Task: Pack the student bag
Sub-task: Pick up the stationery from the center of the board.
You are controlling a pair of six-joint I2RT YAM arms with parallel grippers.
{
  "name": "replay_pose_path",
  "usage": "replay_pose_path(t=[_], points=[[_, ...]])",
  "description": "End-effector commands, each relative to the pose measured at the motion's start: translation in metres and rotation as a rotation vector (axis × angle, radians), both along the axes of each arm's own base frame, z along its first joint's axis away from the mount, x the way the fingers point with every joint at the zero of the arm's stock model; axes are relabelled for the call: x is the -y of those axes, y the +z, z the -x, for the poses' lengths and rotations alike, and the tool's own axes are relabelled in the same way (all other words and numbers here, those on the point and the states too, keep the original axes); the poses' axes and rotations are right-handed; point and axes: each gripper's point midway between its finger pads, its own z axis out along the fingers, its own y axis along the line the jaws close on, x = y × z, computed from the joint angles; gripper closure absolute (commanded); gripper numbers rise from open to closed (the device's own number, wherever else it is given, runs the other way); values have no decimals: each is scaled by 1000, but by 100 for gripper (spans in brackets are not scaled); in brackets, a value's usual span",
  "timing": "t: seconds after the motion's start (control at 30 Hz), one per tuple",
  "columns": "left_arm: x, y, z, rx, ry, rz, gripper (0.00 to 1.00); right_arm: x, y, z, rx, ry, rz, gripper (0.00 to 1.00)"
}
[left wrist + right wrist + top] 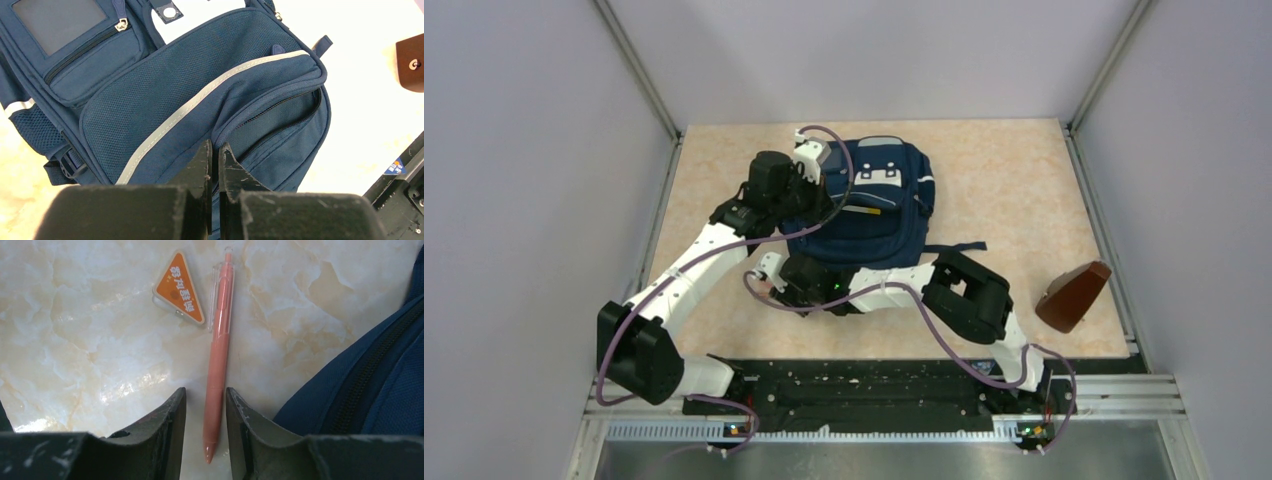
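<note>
The student bag, navy with grey reflective stripes, lies flat in the middle of the table. My left gripper is at its left side, shut, and a fold of the bag's fabric by the zip bunches up at its tips. My right gripper is low over the table just left of the bag's near edge. It is open, with its fingers either side of a salmon-pink pen lying on the table, not touching it. The bag's side shows to the right of that pen.
An orange triangular item with white lettering lies next to the pen's far end. A brown wedge-shaped object rests near the table's right edge. Grey walls surround the table, and a rail runs along the near edge.
</note>
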Motion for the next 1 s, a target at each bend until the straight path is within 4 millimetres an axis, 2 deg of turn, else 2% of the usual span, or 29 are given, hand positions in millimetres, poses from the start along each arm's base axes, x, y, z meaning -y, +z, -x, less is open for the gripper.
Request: replay_pose_path(t=[0.0,0.23,0.4,0.53,0.63,0.77,0.87,0.97], points=[[0,53,-1,115,20,91,100,6,-13,-5,-36,-13,66,69],[-1,53,-1,117,23,88,100,1,-18,10,-131,23,64,82],[-1,52,-1,115,26,86,100,4,-18,10,-124,22,66,100],[-2,52,-2,117,27,84,100,7,-5,10,-105,10,36,100],[-2,52,-2,119,29,82,100,11,13,13,-74,7,6,100],[-4,51,-3,120,34,75,100,24,50,23,8,13,-28,100],[-5,52,-3,125,40,68,100,49,87,28,74,-27,-62,100],[-7,52,-5,129,51,59,100,92,114,31,125,-91,-100,100]])
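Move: My right hand is already down at the pink pen's nib end, with the fingers either side of it; the pen's middle lies about 3 cm to the left, 1 cm ahead and 1 cm below. The orange correction tape is some 8 cm to the left, level with me, and the backpack's middle about 20 cm ahead and 15 cm to the right. From my left hand, still pinching the bag's raised edge, the pen lies roughly 12 cm back, 10 cm left and 21 cm down. I shut my right fingers from about a third open and pinch the pink pen a few centimetres from its nib, staying almost in place. Then I carry it off to the right, speeding up, about 6 cm, drawing back some 3 cm and rising over 3 cm late on, away from the correction tape, with the wrist's pointing nearly unchanged. ##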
